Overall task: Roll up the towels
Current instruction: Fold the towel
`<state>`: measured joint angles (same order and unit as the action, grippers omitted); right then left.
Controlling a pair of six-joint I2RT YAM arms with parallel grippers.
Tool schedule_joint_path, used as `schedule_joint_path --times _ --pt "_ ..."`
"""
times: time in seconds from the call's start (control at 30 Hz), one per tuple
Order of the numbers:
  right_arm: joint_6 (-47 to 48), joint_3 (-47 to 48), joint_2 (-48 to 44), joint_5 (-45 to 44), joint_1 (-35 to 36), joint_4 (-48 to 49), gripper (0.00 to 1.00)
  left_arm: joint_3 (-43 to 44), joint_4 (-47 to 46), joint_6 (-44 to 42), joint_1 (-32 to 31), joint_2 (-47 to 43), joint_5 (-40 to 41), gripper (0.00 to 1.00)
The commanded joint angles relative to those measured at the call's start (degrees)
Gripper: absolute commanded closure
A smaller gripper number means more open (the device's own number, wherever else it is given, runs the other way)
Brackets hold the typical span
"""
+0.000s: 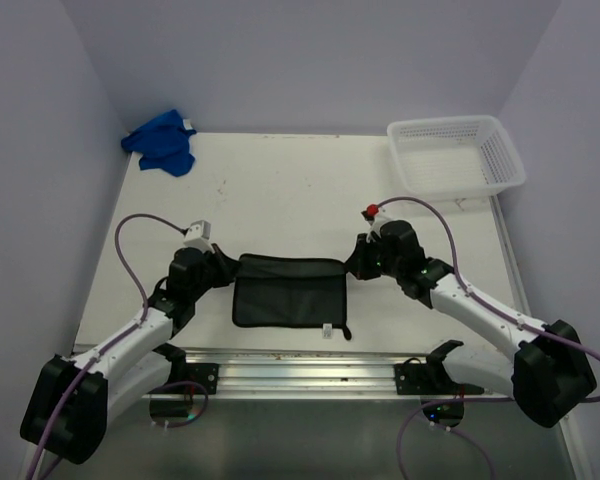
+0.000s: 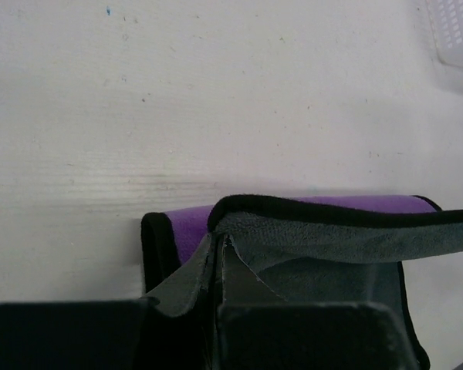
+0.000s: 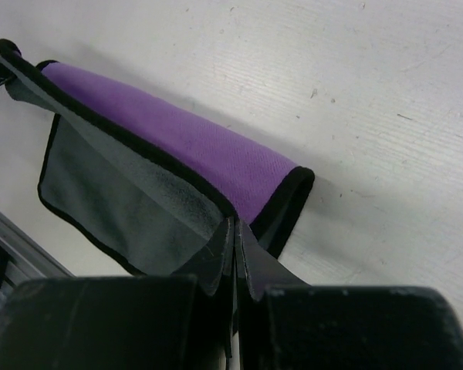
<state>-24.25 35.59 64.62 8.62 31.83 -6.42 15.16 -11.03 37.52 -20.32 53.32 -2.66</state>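
Observation:
The dark purple towel (image 1: 287, 290) lies near the table's front middle, its far edge folded over toward me. My left gripper (image 1: 223, 268) is shut on that edge at the left corner, and my right gripper (image 1: 358, 262) is shut on it at the right corner. In the left wrist view the black-trimmed edge (image 2: 316, 210) rises from my left gripper (image 2: 218, 250), purple showing behind it. From the right wrist, the purple fold (image 3: 193, 142) runs away from my right gripper (image 3: 235, 231), grey side hanging below. The blue towel (image 1: 161, 141) lies crumpled at the far left corner.
A white mesh basket (image 1: 458, 155) stands at the far right of the table. A metal rail (image 1: 310, 375) runs along the near edge between the arm bases. Walls close in on the left, back and right.

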Motion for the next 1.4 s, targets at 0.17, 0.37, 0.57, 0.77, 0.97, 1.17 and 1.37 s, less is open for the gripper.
schedule_joint_path --times 0.17,0.37,0.57,0.77,0.97,1.17,1.37 --pt "0.4 -0.7 -1.9 0.2 3.1 -1.9 1.0 -2.3 1.5 2.6 0.2 -4.7 -2.7 1.0" --pt "0.5 -1.5 -4.9 -1.4 4.6 -4.4 1.0 -2.4 4.3 3.4 0.2 -6.7 -3.0 1.0" --pt "0.5 -2.6 -6.9 -2.1 4.7 -6.0 1.0 -2.5 7.2 3.9 0.2 -10.0 -1.9 1.0" --pt "0.5 -3.2 -8.7 -2.5 5.3 -8.3 1.0 -2.8 9.7 4.2 0.2 -12.9 -2.4 1.0" --pt "0.8 -3.9 -11.5 -2.6 5.4 -10.4 1.0 -4.0 10.5 4.3 0.2 -14.9 -3.7 1.0" --pt "0.3 -4.8 -12.7 -2.0 6.3 -11.7 1.0 -6.5 10.9 5.3 0.2 -17.5 -4.7 1.0" --pt "-0.2 -6.1 -13.0 -1.4 8.0 -11.8 1.0 -6.5 13.3 4.8 0.2 -19.0 -4.6 1.0"
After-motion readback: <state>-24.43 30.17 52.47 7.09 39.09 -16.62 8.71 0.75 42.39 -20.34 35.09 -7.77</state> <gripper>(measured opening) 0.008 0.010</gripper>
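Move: Some 13 cm back towards the base from the left hand, 14 cm to its right and about 7 cm below, lies the middle of the dark towel's near edge; from the right hand it is about 13 cm back, 14 cm to its left and 8 cm below. The white tag is about 14 cm back and 5 cm left of the right hand, the black knob 14 cm straight back. Drawing the lifted far edge of the towel back over its lower half, both hands travel together towards the base and the near edge, the left about 5 cm, the right a bit more, roughly 6 or 7. They stay nearly level, dipping slightly at the end; both grippers stay shut on their corners, and the wrists hardly turn. ##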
